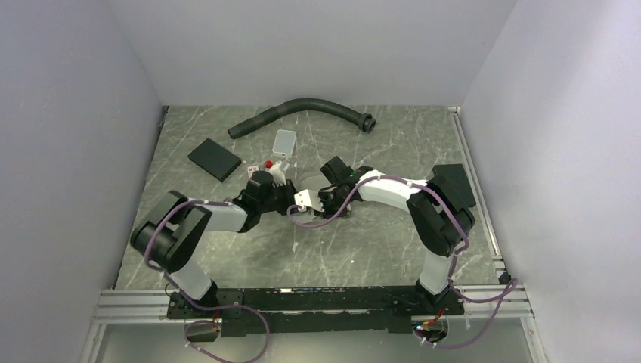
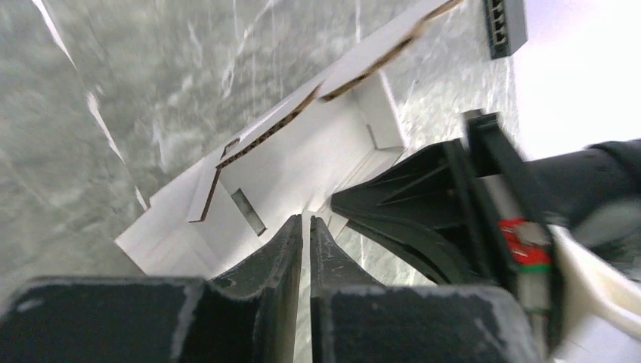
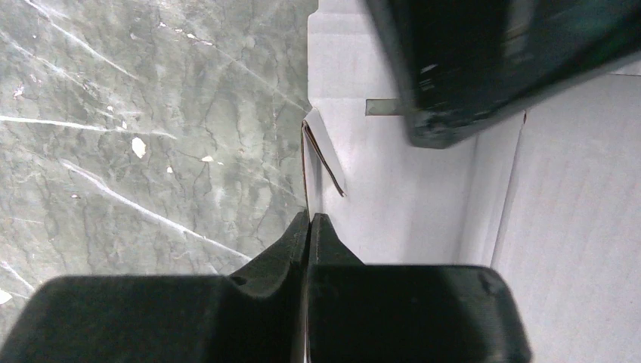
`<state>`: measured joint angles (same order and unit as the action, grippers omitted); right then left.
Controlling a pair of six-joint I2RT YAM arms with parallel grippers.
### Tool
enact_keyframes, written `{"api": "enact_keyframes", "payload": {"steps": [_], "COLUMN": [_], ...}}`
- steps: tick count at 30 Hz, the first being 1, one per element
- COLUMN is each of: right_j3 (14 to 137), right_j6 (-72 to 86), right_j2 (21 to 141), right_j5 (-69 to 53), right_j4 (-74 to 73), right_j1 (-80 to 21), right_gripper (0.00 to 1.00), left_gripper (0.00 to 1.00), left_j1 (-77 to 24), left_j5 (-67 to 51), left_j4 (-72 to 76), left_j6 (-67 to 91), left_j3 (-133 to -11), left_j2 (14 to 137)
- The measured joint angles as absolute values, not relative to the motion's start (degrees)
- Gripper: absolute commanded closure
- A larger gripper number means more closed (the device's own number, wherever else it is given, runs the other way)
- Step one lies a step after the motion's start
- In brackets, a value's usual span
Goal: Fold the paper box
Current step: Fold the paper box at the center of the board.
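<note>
The paper box [image 1: 304, 200] is a small white creased piece between the two gripper tips at the table's middle. In the left wrist view the paper box [image 2: 302, 151] shows as a white sheet with raised flaps and brown cut edges. My left gripper [image 2: 306, 220] has a narrow slit between its jaws, the tips just at the sheet's near edge, nothing clearly pinched. My right gripper [image 3: 309, 216] is shut on the thin upright edge of the paper box [image 3: 393, 189]. The left gripper [image 1: 289, 195] and right gripper [image 1: 316, 201] face each other across the box.
A black corrugated hose [image 1: 302, 108] lies along the back of the marble table [image 1: 363, 249]. A light grey rounded tile [image 1: 284, 141] and a black flat pad [image 1: 215, 159] sit behind the left arm. White walls close in both sides.
</note>
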<state>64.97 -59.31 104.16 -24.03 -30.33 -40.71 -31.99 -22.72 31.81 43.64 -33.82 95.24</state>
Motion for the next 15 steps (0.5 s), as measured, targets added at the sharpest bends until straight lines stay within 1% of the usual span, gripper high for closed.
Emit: {"api": "enact_keyframes", "payload": {"steps": [5,7,8,9,12,15], "right_j3": [65.0,65.0,65.0,65.0,65.0,65.0], "right_j6": [-59.3,-59.3,-59.4,-59.9,-59.9,-59.9], "right_j2": [104.2,104.2,104.2,104.2,104.2,104.2], "right_j5": [-24.1,-24.1,-24.1,-24.6,-24.5,-24.6], "right_j4": [-30.3,-30.3,-30.3,-30.4,-30.2,-30.2], "right_j1": [-40.7,-40.7,-40.7,-40.7,-40.9,-40.9], "right_gripper": [1.00,1.00,1.00,1.00,1.00,1.00], "left_gripper": [0.78,0.66,0.61,0.59,0.55,0.55], "left_j1": [-30.6,-30.6,-30.6,-30.6,-30.3,-31.0], "left_j5": [-21.9,-21.5,-21.5,-20.7,-20.1,-22.0], "left_j4": [29.9,29.7,30.0,30.8,36.4,41.4], "left_j6": [39.3,36.0,34.5,32.5,27.0,21.7], "left_j3": [-31.9,-29.5,-28.0,-26.0,-17.9,-11.6], "left_j2": [85.3,79.4,76.8,74.1,68.7,68.3]}}
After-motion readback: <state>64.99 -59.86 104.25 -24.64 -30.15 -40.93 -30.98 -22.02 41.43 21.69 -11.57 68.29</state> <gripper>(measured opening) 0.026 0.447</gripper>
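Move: Just below the left fingertips, some 3 cm down and about 1 cm back and 1 cm to the right, is the box's near corner flap. The slot in the box's end panel lies about 4 cm down and 1 cm ahead of the left hand; the far corner flap is some 5 cm ahead, 1 cm left and 3 cm down. From the right hand, the near corner flap stands about 4 cm left, 1 cm ahead and 1 cm up. Backing out of the box in an arc, the left hand climbs about 7 cm clear of the near corner flap, then swings left and back towards the base, sinking again by half that height. Its fingers tip up some 30 degrees and open from nearly shut to not quite half wide. The right hand stays put, still pinching the near wall. ##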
